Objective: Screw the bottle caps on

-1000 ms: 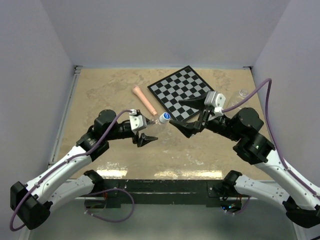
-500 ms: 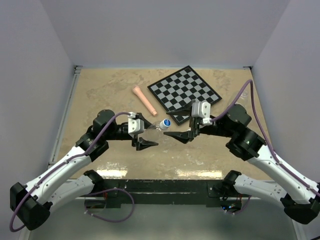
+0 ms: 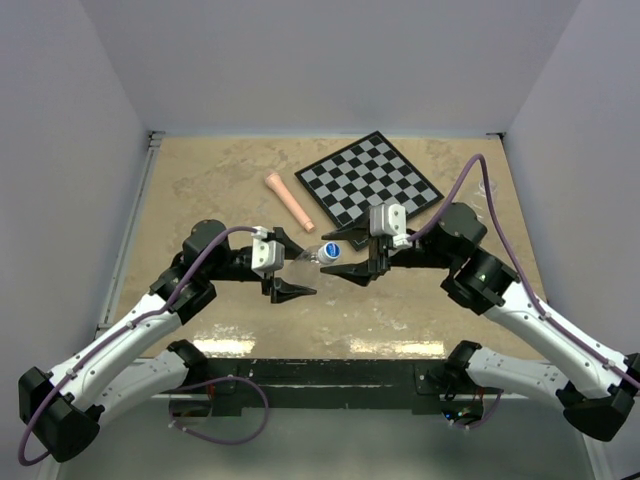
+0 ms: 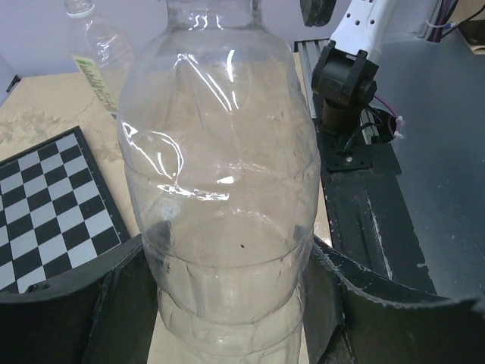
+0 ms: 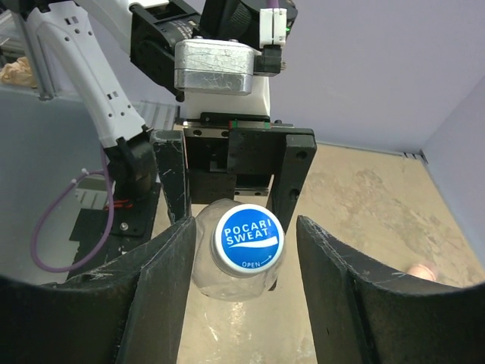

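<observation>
My left gripper (image 3: 300,265) is shut on the body of a small clear bottle (image 3: 314,256), held off the table with its neck pointing right. In the left wrist view that bottle (image 4: 220,189) fills the space between both fingers (image 4: 114,303). A blue cap (image 3: 331,247) with white lettering sits on its mouth. My right gripper (image 3: 338,256) faces it from the right. In the right wrist view the blue cap (image 5: 247,235) lies between the fingers (image 5: 167,273), with a gap on each side, so the right gripper (image 5: 246,246) is open around it. A larger clear bottle (image 4: 95,53) with a yellowish label lies beyond.
A black-and-white chessboard (image 3: 368,180) lies at the back centre of the tan table (image 3: 200,180). A pink tapered stick (image 3: 289,200) lies to its left. The larger bottle (image 3: 487,188) rests by the right wall. Grey walls enclose the left, right and back.
My right arm has swung left until its fingers flank the blue cap, and its jaws have narrowed. The left gripper stayed nearly in place, still holding the small bottle.
</observation>
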Controlling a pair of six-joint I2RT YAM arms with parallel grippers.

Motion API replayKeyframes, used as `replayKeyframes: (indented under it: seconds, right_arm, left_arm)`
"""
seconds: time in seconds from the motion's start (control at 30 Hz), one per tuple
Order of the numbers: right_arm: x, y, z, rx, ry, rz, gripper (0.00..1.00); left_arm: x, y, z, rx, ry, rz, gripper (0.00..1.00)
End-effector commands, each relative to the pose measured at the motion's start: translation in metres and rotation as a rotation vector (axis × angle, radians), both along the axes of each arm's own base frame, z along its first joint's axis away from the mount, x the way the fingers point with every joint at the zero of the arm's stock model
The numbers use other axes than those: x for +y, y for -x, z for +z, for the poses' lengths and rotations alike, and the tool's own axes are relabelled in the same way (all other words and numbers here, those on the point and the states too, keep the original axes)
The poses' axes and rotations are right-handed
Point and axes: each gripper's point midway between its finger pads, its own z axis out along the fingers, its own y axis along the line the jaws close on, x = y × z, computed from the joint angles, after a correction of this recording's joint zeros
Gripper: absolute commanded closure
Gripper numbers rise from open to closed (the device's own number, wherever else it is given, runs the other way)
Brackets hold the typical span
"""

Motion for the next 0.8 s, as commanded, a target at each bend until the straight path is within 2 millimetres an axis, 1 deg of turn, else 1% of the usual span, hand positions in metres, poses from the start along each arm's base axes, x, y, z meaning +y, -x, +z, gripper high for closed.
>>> replayKeyframes:
  seconds: [0.0, 0.27, 0.47, 0.53, 0.67, 0.77]
  right_arm:
    - [0.0010, 0.0090, 0.0126, -0.024, -0.045, 0.059, 0.41]
    - [-0.0047, 0.0104, 0.0218, -0.025, -0.074, 0.058, 0.41]
    - [-0.0058, 0.0096, 0.0203, -0.012, -0.080, 0.060, 0.45]
    - [-0.0056, 0.0103, 0.0199, -0.008, -0.083, 0.065, 0.48]
    - [-0.0044, 0.0110, 0.0194, 0.000, -0.083, 0.077, 0.58]
    - [-0.0035, 0.0107, 0.0179, 0.012, -0.080, 0.079, 0.70]
  left_arm:
    - [-0.0018, 0.0040, 0.0184, -0.055, 0.050, -0.039, 1.00]
    - [-0.0025, 0.0045, 0.0161, -0.050, 0.046, -0.047, 1.00]
    - [-0.0028, 0.0068, 0.0177, -0.055, 0.052, -0.059, 1.00]
    - [-0.0028, 0.0071, 0.0171, -0.054, 0.051, -0.061, 1.00]
    - [-0.0029, 0.0083, 0.0174, -0.055, 0.052, -0.069, 1.00]
    - [-0.0029, 0.0083, 0.0175, -0.056, 0.052, -0.069, 1.00]
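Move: The blue cap already sits on the bottle's mouth, facing the right hand and lying between its open fingertips, about 1 cm back, 1 cm left and 1 cm above the hand point. The bottle's middle is some 5 cm left of that hand, 1 cm back and 8 cm below; the chessboard is roughly 30 cm ahead, 10 cm right and 35 cm below. From the left hand, which holds the bottle, the cap is about 6 cm right, level fore-and-aft and 12 cm above. Easing up and back by a little under 1 cm each, the right hand centres its open fingertips around the blue cap, then stays nearly in place as they close from a bit over half open to about a third, coming onto the cap's two sides. The left hand keeps its grip on the tilted bottle and holds it almost still. ##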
